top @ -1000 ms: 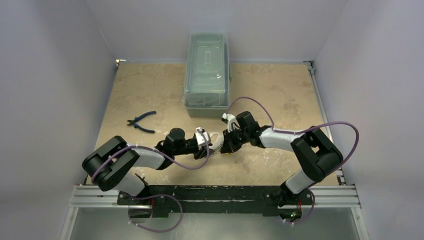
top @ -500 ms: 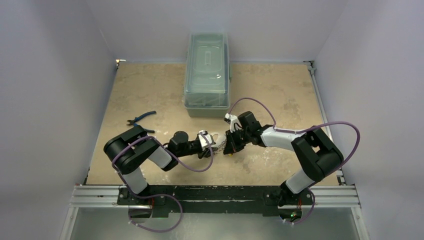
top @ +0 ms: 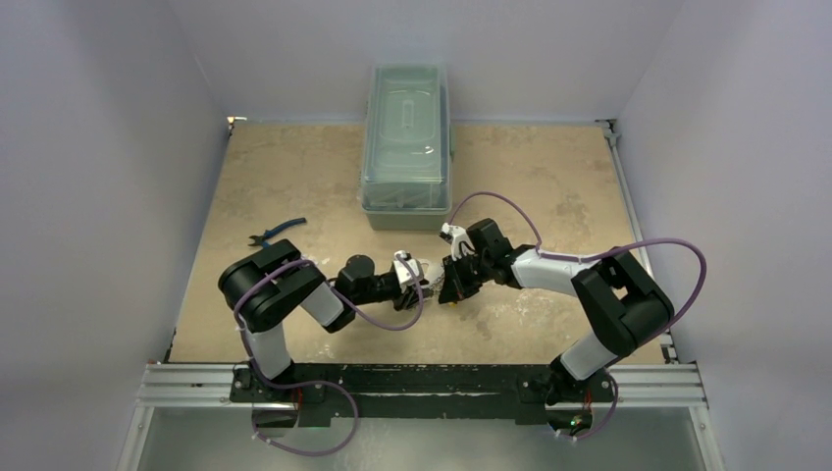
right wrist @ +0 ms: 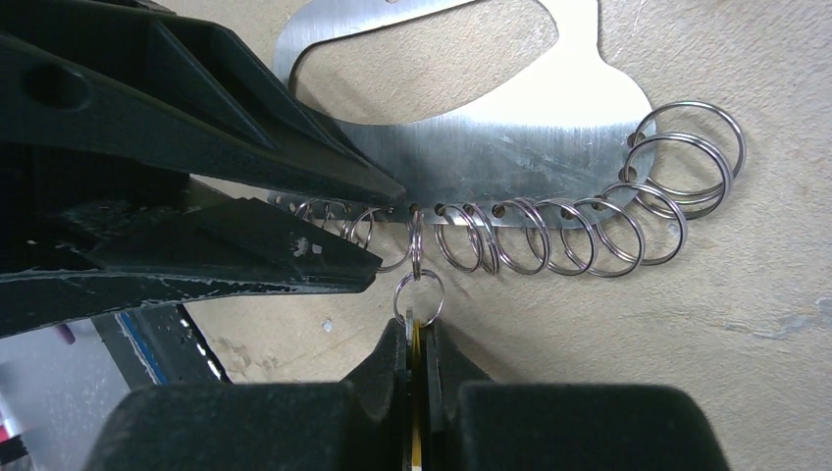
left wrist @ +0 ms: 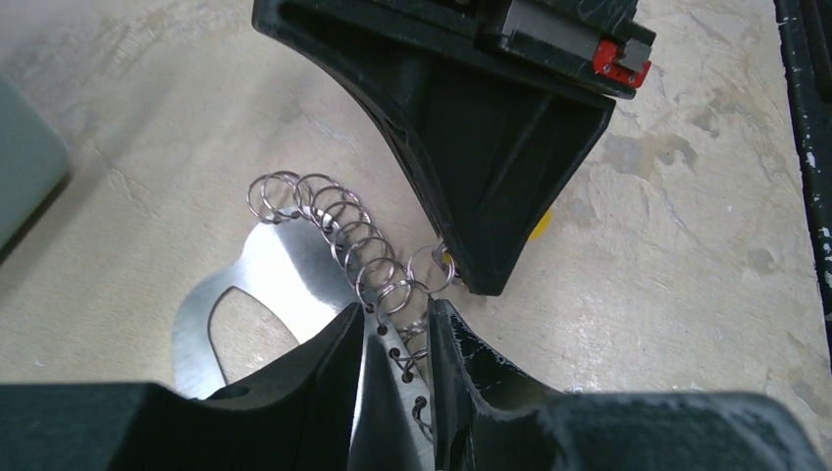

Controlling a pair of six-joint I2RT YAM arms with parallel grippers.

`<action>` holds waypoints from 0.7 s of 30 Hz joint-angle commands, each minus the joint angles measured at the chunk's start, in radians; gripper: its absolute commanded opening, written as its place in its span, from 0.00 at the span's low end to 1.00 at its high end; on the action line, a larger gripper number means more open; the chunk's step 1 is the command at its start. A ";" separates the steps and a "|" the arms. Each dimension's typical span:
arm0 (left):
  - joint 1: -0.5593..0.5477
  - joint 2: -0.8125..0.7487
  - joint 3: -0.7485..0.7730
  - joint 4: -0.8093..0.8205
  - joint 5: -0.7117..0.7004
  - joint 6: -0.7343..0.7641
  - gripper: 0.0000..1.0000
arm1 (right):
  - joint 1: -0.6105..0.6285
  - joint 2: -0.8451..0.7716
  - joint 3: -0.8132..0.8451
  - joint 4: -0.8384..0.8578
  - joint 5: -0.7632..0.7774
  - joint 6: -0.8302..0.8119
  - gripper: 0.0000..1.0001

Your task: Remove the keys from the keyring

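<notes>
The keyring (right wrist: 510, 147) is a flat silvery plate with an oval cut-out, lying on the table. A row of small wire rings (right wrist: 589, 235) hangs from holes along its edge. My left gripper (left wrist: 394, 309) is part open around that holed edge of the keyring (left wrist: 285, 265). My right gripper (right wrist: 417, 329) is shut on a yellow-headed key (right wrist: 416, 392) and a thin silvery piece beside it. A small ring (right wrist: 419, 297) links them to the row. In the top view both grippers, left (top: 417, 280) and right (top: 448, 289), meet at the table's middle. No other keys show.
Blue-handled pliers (top: 277, 238) lie on the table to the left. A pale green lidded plastic box (top: 406, 147) stands at the back centre. White walls enclose the table on three sides. The rail with the arm bases (top: 422, 383) runs along the near edge.
The left arm's elbow has swung in toward the centre, and its gripper has shifted slightly right, toward the right gripper. The right arm has barely moved.
</notes>
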 commanded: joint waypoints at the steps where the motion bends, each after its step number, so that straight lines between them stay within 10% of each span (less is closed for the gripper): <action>1: -0.004 0.028 0.016 0.031 0.033 -0.048 0.29 | -0.002 -0.001 0.026 0.007 -0.002 0.003 0.00; 11: -0.003 0.084 0.042 0.048 -0.011 -0.079 0.27 | -0.002 -0.008 0.018 0.014 -0.007 0.005 0.00; 21: -0.002 0.041 0.045 -0.028 0.037 -0.032 0.04 | -0.003 -0.022 0.011 0.019 -0.010 0.008 0.00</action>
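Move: Just beyond the left fingertips, about 1 cm to the right and 1 cm below that hand point and level with it fore and aft, is the plate-side ring linked to the key's ring. The steel plate's middle is some 3 cm ahead and 2 cm below the left hand; the yellow key, held by the right hand, is roughly 4 cm right, 2 cm back and 2 cm below it. From the right hand the linked ring is about 3 cm left and 1 cm ahead, at its height. Sinking about 1.5 cm, with a slight drift of half a centimetre to the right, the left hand brings its part-open fingers down onto the row of rings at the plate's edge, rolling some 5 degrees, then nearly shuts them in the second half to pinch the plate-side ring next to the key's. The right hand stays put and keeps its grip on the key. ##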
